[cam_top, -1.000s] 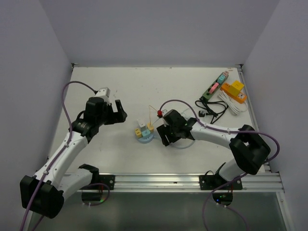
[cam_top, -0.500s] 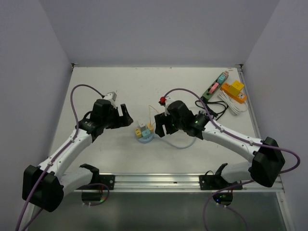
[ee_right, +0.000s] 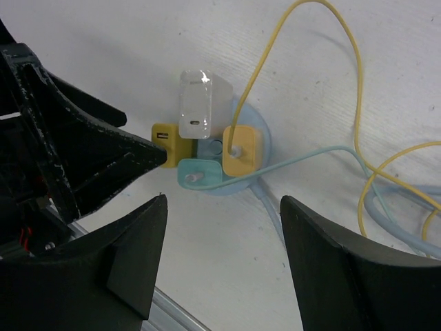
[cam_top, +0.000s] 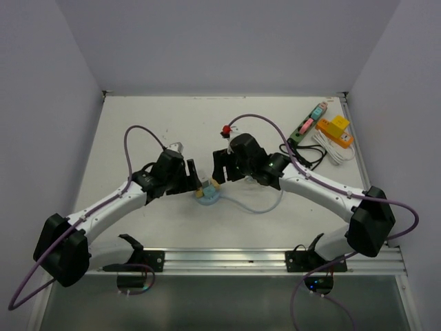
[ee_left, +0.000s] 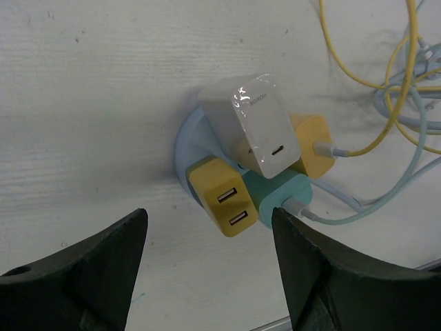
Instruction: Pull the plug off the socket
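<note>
A round light-blue socket (cam_top: 207, 198) lies mid-table and carries a white plug (ee_left: 251, 124), a yellow USB plug (ee_left: 224, 196), a teal plug (ee_left: 282, 193) with a pale blue cable, and a second yellow plug (ee_left: 313, 141) with a yellow cable. My left gripper (ee_left: 208, 215) hovers open just left of the socket, its fingers (ee_left: 103, 269) wide on either side of the yellow USB plug and touching nothing. From the right, my right gripper (ee_right: 224, 201) hangs open above the socket (ee_right: 258, 138), holding nothing. The left gripper's black fingers (ee_right: 103, 158) show in the right wrist view beside the yellow USB plug (ee_right: 165, 141).
Yellow and pale blue cables (ee_left: 400, 89) trail from the socket toward the right. At the back right lie a green power strip (cam_top: 308, 123), an orange box (cam_top: 335, 129), a white cable bundle (cam_top: 332, 148) and a black cable (cam_top: 303, 157). An aluminium rail (cam_top: 275, 258) runs along the near edge.
Both arms have closed in on the socket, the left from the left, the right swinging up and over from the right. The left jaws have narrowed a little.
</note>
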Motion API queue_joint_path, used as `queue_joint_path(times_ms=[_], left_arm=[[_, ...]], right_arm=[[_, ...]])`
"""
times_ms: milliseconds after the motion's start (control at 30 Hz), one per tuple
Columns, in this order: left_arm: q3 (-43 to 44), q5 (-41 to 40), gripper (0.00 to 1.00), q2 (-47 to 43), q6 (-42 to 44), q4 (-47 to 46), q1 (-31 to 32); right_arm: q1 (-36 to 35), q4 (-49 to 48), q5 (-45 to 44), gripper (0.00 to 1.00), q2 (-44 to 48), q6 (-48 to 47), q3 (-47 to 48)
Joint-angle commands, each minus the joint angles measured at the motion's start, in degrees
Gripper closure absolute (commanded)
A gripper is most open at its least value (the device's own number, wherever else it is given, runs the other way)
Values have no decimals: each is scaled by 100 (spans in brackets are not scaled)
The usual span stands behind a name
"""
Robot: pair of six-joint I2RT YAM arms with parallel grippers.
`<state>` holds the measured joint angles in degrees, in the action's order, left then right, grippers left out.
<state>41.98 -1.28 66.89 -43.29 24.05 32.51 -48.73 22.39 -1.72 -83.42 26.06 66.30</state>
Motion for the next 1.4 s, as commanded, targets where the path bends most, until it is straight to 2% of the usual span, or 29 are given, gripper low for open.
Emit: queue_joint_path(times_ms=[0, 333, 600, 767, 1033, 1200, 1300, 1367], left_arm=[[337, -610, 24, 236, -452, 126, 246], [654, -1208, 30, 728, -778, 169, 510], [672, -1120, 34, 860, -909, 302, 572], [707, -1085, 36, 896, -1094, 477, 686], [733, -1146, 45, 1062, -1138, 592, 739], [856, -1173, 47, 1300, -1068, 565, 739], [900, -1190, 51, 1405, -1068, 539, 739], [909, -1182, 58, 1423, -1068, 513, 730]], right_arm=[[-14, -103, -303, 30, 70, 206, -169], [-23, -875, -373, 30, 589, 267, -1496], [-23, -1570, -418, 30, 792, 434, -2209], [-40, -2107, -321, 30, 678, 540, -2490], [-102, -3292, -66, 31, 195, 839, -2859], [-93, -3689, -13, 31, -60, 900, -2913], [-102, -3795, -13, 31, -166, 971, -2956], [-102, -3909, -22, 31, -201, 1032, -3027]])
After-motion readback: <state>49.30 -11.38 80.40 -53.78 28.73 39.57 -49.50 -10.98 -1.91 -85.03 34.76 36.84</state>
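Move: The free yellow plug on the socket is just off the left fingertips: about 1 cm ahead, 3 cm to the right and 5 cm below. From the same hand the white plug is about 3 cm ahead, 5 cm right and 4 cm down; the teal plug 2 ahead, 6 right, 5 down. From the right hand the socket lies roughly 5 cm left, 2 cm back and 15 cm below, its cabled orange plug 3 left, 1 ahead, 12 down. The left fingertips come to straddle the yellow plug and touch its sides, the right-hand finger slipping between it and the white plug: the hand sinks about 3 cm, eases 2 cm right, tilts a little and closes to roughly half open. The right hand, fingers kept open, drops some 12 cm towards the socket's cable side, swinging back and right before returning partly left. ##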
